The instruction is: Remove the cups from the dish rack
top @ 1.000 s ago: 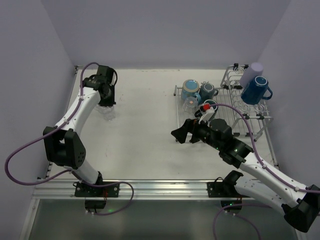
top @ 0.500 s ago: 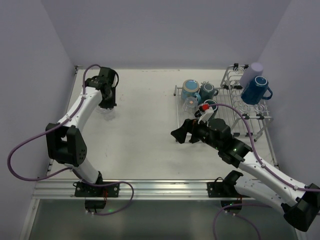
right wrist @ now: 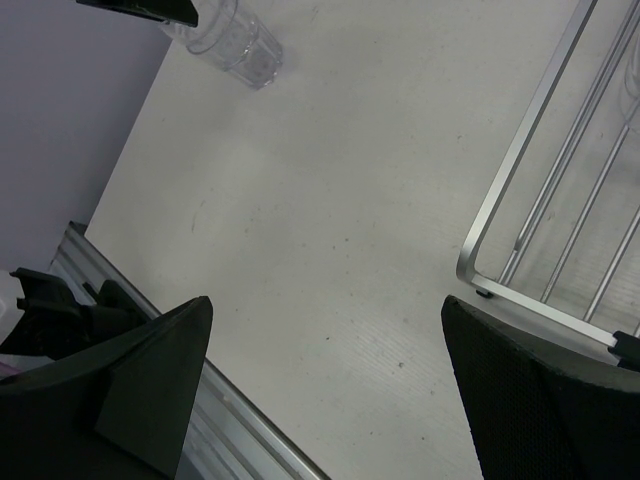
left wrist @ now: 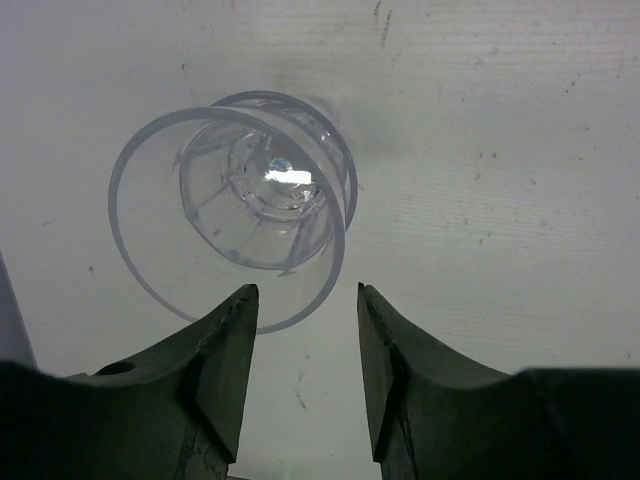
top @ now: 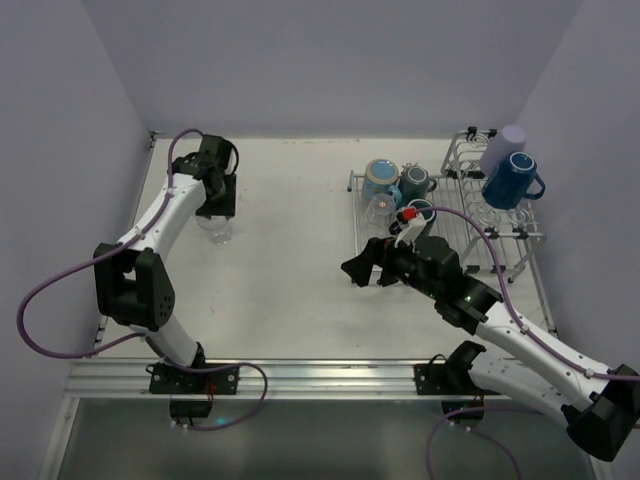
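Observation:
A clear ribbed glass (left wrist: 240, 215) stands upright on the table at the far left (top: 217, 230). My left gripper (left wrist: 305, 295) hovers just above it, open; the near rim of the glass shows between the fingertips, which do not touch it. The silver dish rack (top: 455, 235) at the right holds a light blue mug (top: 380, 178), two dark teal mugs (top: 415, 182) (top: 422, 211), a lavender tumbler (top: 503, 148) and a dark blue mug (top: 510, 180). My right gripper (right wrist: 325, 310) hangs wide open and empty over bare table, left of the rack's near corner (right wrist: 520, 200).
Purple walls close the table on the left, back and right. An aluminium rail (top: 300, 375) runs along the near edge. The released glass (right wrist: 235, 45) also shows at the top of the right wrist view.
My left gripper has opened and let go of the clear glass, which now stands free on the table. The right arm has not moved.

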Controlling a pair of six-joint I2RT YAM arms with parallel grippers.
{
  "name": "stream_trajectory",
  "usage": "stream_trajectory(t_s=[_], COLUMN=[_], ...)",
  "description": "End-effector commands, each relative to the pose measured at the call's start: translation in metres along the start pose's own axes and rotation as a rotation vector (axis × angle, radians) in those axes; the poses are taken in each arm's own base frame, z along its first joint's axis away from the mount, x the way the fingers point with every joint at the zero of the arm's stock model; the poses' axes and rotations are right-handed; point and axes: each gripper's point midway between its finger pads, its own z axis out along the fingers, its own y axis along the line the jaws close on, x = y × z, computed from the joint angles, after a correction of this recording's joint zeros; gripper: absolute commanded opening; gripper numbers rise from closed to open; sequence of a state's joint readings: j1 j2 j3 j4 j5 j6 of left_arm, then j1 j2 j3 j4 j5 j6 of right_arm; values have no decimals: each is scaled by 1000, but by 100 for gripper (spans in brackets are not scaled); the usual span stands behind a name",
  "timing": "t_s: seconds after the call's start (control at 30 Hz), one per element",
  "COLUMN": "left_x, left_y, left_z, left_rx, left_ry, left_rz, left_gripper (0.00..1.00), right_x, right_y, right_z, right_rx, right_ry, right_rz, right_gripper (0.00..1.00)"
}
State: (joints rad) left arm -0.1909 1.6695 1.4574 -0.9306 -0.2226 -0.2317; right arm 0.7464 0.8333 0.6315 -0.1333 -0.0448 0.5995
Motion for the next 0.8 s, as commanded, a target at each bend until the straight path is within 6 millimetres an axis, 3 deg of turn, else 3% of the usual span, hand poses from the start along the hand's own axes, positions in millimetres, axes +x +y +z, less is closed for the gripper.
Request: stream_trajectory(t_s=[0.0, 0.17, 0.23, 0.37, 0.4, 0.47, 0.5, 0.57, 0.6, 0.67, 0.77], left_x=[-14, -39, -54, -70, -59, -57, -42, -30, -15, 2, 32], left_y=[2, -1, -6, -36, -49, -76, -80, -100, -104, -118, -126], left_z=[-10, -43, -69, -132, -150, -177, -180, -194, -189, -192, -180], left_rx=[6, 40, 78, 230, 291, 449, 502, 657, 695, 807, 876], left_ry=[-74, -227, -346, -610, -661, -757, -768, -797, -782, -770, -729], left_rz=[-4, -45, -67, -53, -30, -9, 0, 25, 39, 74, 128], left_gripper=[49, 62, 69, 82, 84, 89, 90, 94, 95, 95, 96], right_x=[-9, -14, -20, -30, -36, -41, -49, -55, -67, -70, -89], right_y=[4, 1, -8, -27, -30, -45, -47, -60, -60, -73, -89], right_z=[2, 1, 1, 1, 0, 2, 1, 5, 5, 12, 16], right_rx=[-13, 16, 68, 190, 217, 310, 334, 416, 435, 507, 592], right_ry=[-36, -50, -76, -106, -121, -138, -156, -165, -185, -162, -153], right_rz=[-16, -18, -19, -36, -45, -64, -78, -107, -127, -158, -188], right_gripper=[99, 99, 99, 99, 99, 99, 99, 99, 99, 99, 94])
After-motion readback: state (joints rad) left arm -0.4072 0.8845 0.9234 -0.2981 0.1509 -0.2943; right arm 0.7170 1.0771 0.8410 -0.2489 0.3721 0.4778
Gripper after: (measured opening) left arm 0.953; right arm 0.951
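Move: The left fingers, already loosening, straddle the near-right rim of the stacked clear cups, whose middle is about 2 cm ahead, 3 cm left and 6 cm below; the clear cup still in the rack lies some 41 cm to this hand's right, 2 ahead, 5 below. From the right hand that rack cup is about 17 cm ahead, 5 right, 11 lower, with the green mug 10 cm right of it and the light blue mug 7 cm beyond it. The left fingers come free of the stacked cups' rim, spreading wide as the hand rises about 15 cm, then swings right and back towards the middle, its fingertips tipping up and turning clockwise. Meanwhile the right hand, still wide open, starts slowly and speeds forward and somewhat right over the rack towards its clear cup, about 9 cm in all, turning some 20 degrees clockwise and rolling its left side down. ##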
